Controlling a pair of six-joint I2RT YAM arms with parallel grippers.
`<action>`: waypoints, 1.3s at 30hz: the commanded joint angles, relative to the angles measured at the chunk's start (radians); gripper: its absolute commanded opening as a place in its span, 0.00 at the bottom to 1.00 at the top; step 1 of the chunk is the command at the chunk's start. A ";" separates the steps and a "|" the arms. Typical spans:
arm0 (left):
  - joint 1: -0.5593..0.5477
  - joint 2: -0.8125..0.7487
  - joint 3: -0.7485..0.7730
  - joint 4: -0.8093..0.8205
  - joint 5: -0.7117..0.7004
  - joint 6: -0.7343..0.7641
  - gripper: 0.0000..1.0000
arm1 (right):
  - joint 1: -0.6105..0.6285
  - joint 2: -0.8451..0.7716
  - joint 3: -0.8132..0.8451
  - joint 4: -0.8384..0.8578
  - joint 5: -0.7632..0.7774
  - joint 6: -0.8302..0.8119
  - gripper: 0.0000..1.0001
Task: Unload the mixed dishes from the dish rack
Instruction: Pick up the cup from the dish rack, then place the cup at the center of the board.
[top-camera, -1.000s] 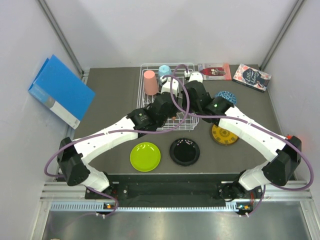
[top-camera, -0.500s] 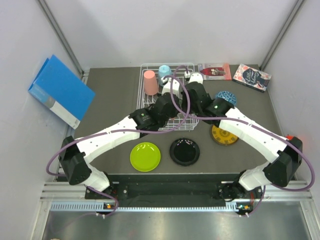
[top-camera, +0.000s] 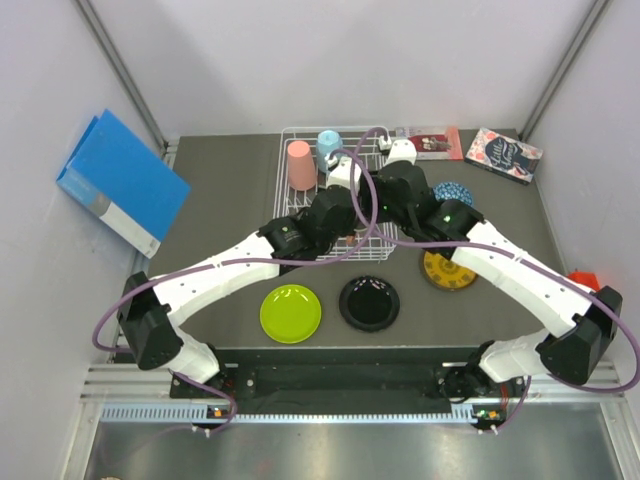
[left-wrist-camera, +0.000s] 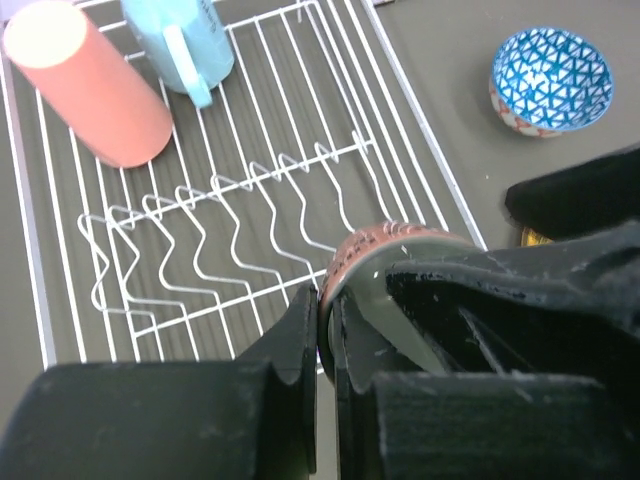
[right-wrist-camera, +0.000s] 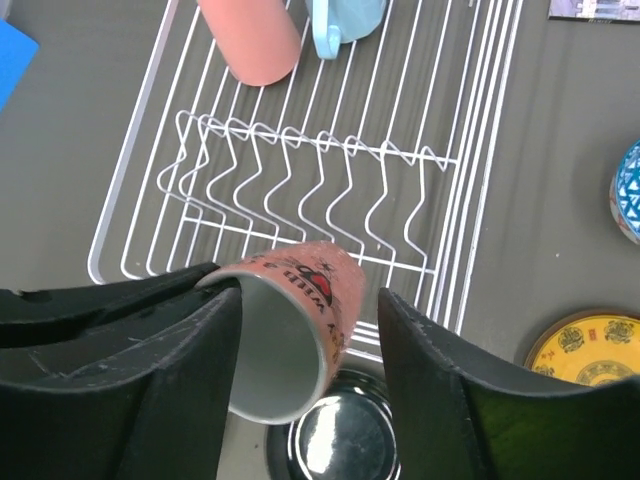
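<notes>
My left gripper (left-wrist-camera: 322, 300) is shut on the rim of a pink printed cup (right-wrist-camera: 300, 310) and holds it tilted above the near edge of the white wire dish rack (right-wrist-camera: 300, 160). My right gripper (right-wrist-camera: 310, 370) is open, with its fingers on either side of that cup, not touching it. In the top view both grippers, the left (top-camera: 345, 192) and the right (top-camera: 392, 185), meet over the rack (top-camera: 282, 200) and hide the cup. A salmon cup (top-camera: 299, 165) and a light blue mug (top-camera: 328, 143) lie in the rack's far end.
A blue patterned bowl (top-camera: 452, 191), a yellow patterned plate (top-camera: 447, 270), a black plate (top-camera: 369, 303) and a lime-green plate (top-camera: 290, 312) sit on the table. Two books (top-camera: 505, 153) lie at the back right. A blue binder (top-camera: 120, 180) leans at the left wall.
The right arm has swung to the right and its wrist has moved slightly back. The left gripper has edged a little right and back over the rack.
</notes>
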 joint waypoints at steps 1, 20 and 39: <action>0.005 -0.027 -0.002 0.052 -0.049 0.011 0.00 | 0.014 -0.069 -0.012 0.112 0.027 0.013 0.60; 0.645 0.001 0.279 -0.196 0.046 -0.192 0.00 | 0.011 -0.585 -0.356 0.290 0.291 0.087 0.74; 0.907 0.653 0.832 -0.514 0.265 -0.285 0.00 | 0.008 -0.677 -0.440 0.221 0.283 0.039 0.74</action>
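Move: My left hand already pinches the cup's rim above the rack's front edge; the bare table spot left of the rack lies about 23 cm ahead, 31 cm left and 20 cm below. The tall pink cup stands some 23 cm ahead, 13 cm left, the blue mug roughly 27 cm ahead, 5 cm left, both about 15 cm lower. From my right hand that spot is about 22 cm ahead, 34 cm left and 21 cm below. My left hand keeps its pinch and swings the cup about 30 cm left and 23 cm forward, in front of the tall pink cup and round its left side. I rise slightly, then drop fast towards the table, turning some 45 degrees counter-clockwise and tipping the fingers down. My right hand, already open around the cup, opens wider and backs off right and up, then sinks partway. ##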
